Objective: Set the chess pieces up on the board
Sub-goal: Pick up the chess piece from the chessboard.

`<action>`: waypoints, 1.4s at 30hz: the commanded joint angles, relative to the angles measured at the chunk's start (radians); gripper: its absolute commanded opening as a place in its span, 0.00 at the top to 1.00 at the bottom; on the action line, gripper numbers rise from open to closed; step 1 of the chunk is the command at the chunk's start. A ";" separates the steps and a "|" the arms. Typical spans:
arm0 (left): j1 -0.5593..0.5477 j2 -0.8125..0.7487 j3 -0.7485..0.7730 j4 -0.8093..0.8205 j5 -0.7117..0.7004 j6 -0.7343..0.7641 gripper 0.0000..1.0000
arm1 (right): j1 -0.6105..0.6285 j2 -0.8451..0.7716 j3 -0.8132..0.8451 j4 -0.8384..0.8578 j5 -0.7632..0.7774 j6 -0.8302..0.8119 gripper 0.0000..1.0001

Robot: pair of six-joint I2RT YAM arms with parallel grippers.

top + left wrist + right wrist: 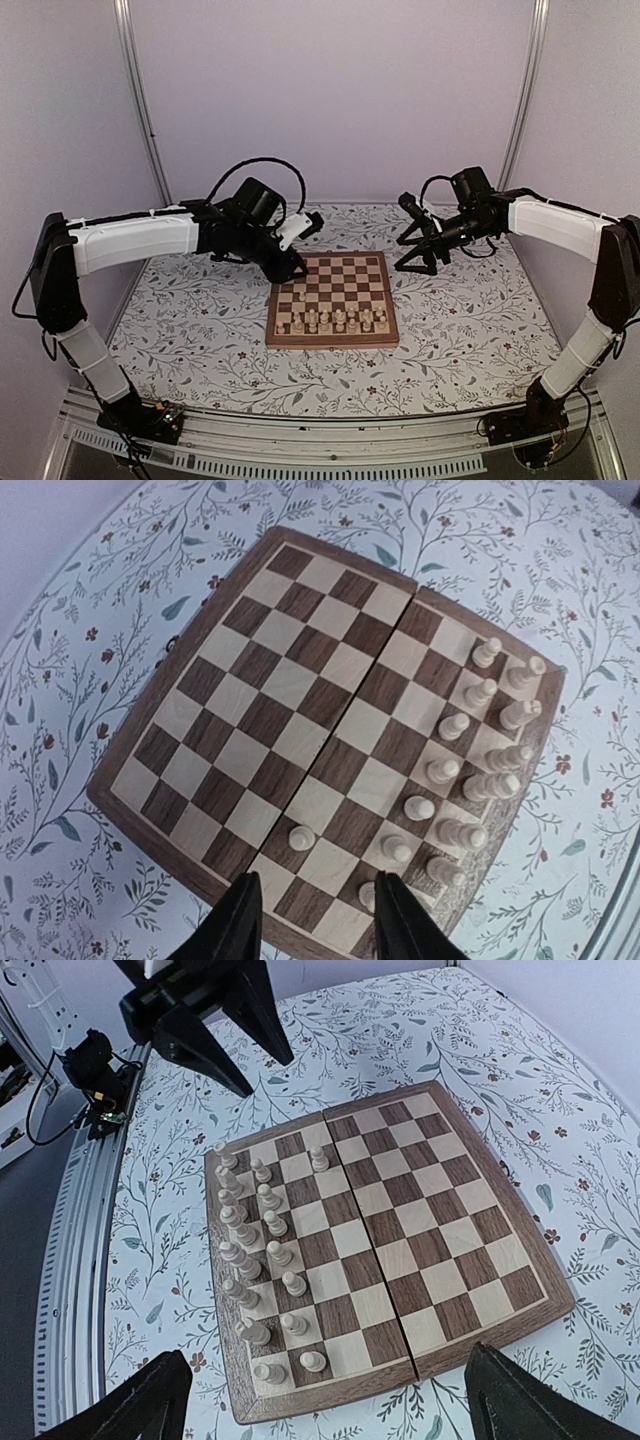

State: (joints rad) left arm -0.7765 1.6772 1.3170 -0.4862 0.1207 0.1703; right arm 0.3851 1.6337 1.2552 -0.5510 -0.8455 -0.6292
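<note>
The board [375,262] lies flat in the middle of the table. The chess pieces [340,320] stand in two rows along its near edge. One pale pawn [301,837] stands alone, two squares ahead of the pawn row, at the board's left side. My left gripper [315,920] hovers above and behind that pawn, with its jaws parted and nothing between them. Another pawn [368,895] stands well below its right finger [400,920]. My right gripper [330,1410] hangs wide open and empty off the board's far right corner [417,266].
A floral table cover [200,330] surrounds the board on all sides. A metal rail [330,430] runs along the near edge by the arm bases. Pale walls close in the back and sides.
</note>
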 commanded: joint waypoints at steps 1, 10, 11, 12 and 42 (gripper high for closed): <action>0.024 0.081 0.003 -0.023 -0.026 -0.028 0.58 | 0.000 -0.003 -0.012 0.006 -0.001 -0.010 0.01; 0.040 0.197 0.047 -0.042 0.039 -0.056 0.58 | 0.000 -0.002 -0.016 0.004 0.005 -0.013 0.01; 0.041 0.207 0.051 -0.043 0.041 -0.059 0.58 | 0.001 0.001 -0.015 0.004 0.004 -0.015 0.01; 0.042 0.217 0.055 -0.042 0.040 -0.064 0.58 | 0.000 0.001 -0.017 0.005 0.003 -0.015 0.01; 0.060 0.285 0.093 -0.055 0.030 -0.110 0.88 | 0.000 0.004 -0.028 0.002 -0.001 -0.027 0.01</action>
State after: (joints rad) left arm -0.7280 1.9812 1.3895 -0.5228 0.1455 0.0696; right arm 0.3851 1.6337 1.2419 -0.5522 -0.8448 -0.6479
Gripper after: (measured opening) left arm 0.138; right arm 0.989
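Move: The lone pawn stands almost directly below the left hand, some 13 cm down, about 2 cm ahead and 1 cm to the left. The front-row pawn nearest it stands about 6 cm back and 1 cm right of the hand; the next pawn in that row is also 6 cm back, but about 5 cm right. All are at the same depth. From the right hand the lone pawn lies roughly 22 cm to the left, level in reach and some 16 cm below. The lone pawn's head ends up between the left fingertips: the hand drops quickly onto it, then eases down more slowly, about 11 cm in all, edging some 2 cm forward. The wrist tips about 15 degrees so the fingers point more steeply down, and the half-open fingers narrow steadily in the slow part until they pinch the head from both sides. ##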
